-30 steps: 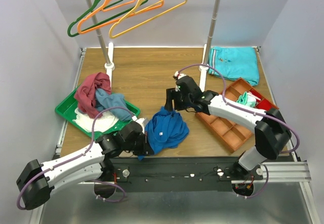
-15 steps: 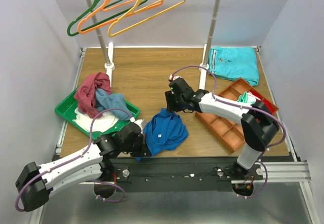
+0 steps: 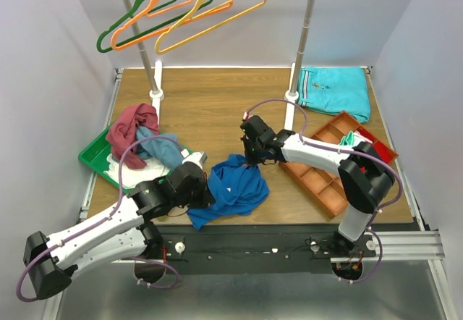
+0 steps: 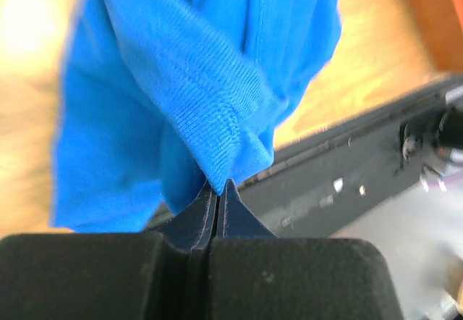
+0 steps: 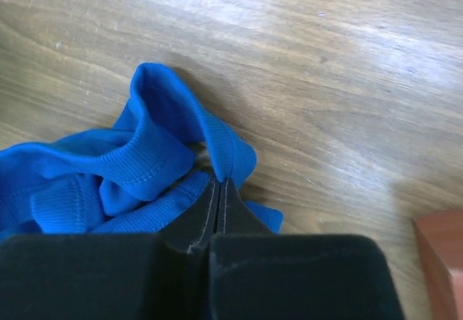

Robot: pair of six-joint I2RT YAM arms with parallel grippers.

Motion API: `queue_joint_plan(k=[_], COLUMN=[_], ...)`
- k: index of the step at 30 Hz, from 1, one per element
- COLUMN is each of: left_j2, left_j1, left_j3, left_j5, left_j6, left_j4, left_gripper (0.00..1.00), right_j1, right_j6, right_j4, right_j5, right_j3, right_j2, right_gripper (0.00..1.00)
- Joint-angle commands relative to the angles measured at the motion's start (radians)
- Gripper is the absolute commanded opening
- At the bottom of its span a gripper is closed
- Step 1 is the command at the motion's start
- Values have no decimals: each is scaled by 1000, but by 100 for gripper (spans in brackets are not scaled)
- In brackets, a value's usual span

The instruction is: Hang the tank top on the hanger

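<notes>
The royal blue tank top (image 3: 231, 188) is bunched at the table's near middle, held between both grippers. My left gripper (image 3: 206, 193) is shut on a fold of its cloth (image 4: 217, 128), which hangs above the table's front rail. My right gripper (image 3: 249, 159) is shut on a ribbed strap edge (image 5: 217, 142) just over the wood. The yellow hanger (image 3: 210, 12) hangs on the rail at the back, in front of an orange hanger (image 3: 155, 12) and a green hanger (image 3: 119, 30).
A green tray (image 3: 94, 155) at the left holds a maroon cloth (image 3: 130, 132), a grey-blue cloth and a white one. An orange compartment tray (image 3: 329, 182) is at the right, a folded turquoise garment (image 3: 334, 88) behind it. Two rack posts (image 3: 300, 41) stand at the back.
My left gripper has lifted and moved up and right with the tank top's near edge. My right gripper has shifted slightly left and down, still holding the far edge. The cloth has spread wider.
</notes>
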Motion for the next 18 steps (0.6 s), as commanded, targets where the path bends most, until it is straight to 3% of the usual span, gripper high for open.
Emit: queue_joint_plan(k=[1, 5, 9, 13, 18], left_j2=[52, 137, 210, 252, 322], left_j1=[-2, 7, 33, 80, 100], left_j3=[226, 478, 705, 931, 1136], left_j5=[-284, -488, -581, -571, -460], left_j6=[125, 246, 366, 476, 617], left_j4=[-93, -114, -29, 124, 236], left_gripper=[0, 0, 0, 0, 0], right_j1=[-2, -1, -2, -4, -2], right_j6=[2, -26, -78, -156, -263], right_j4=[-93, -142, -143, -137, -94], right_j5=[143, 361, 519, 616, 693], right_j3=[136, 297, 514, 725, 945], right_j2=[-105, -199, -255, -252, -245], right_gripper=[1, 1, 1, 1, 1])
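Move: Some 43 cm ahead of the left hand and 30 cm above it hangs the yellow hanger; the blue tank top, already pinched at one edge, bunches 7 cm to its right and 6 cm forward, slightly below. From the right hand, also gripping cloth, the hanger is roughly 26 cm ahead, 11 cm left and 35 cm up, the bunch 9 cm back and 5 cm left, and the brown tray level, 27 cm to the right. Hoisting the tank top between them, both hands sweep up fast with fingers kept shut on its edges: the left about 36 cm up and 14 cm forward, the right about 43 cm up, at first also easing forward, then drifting right, away from the left hand. Both wrists pitch up some 50 degrees, from pointing down to pointing out towards the hangers. ##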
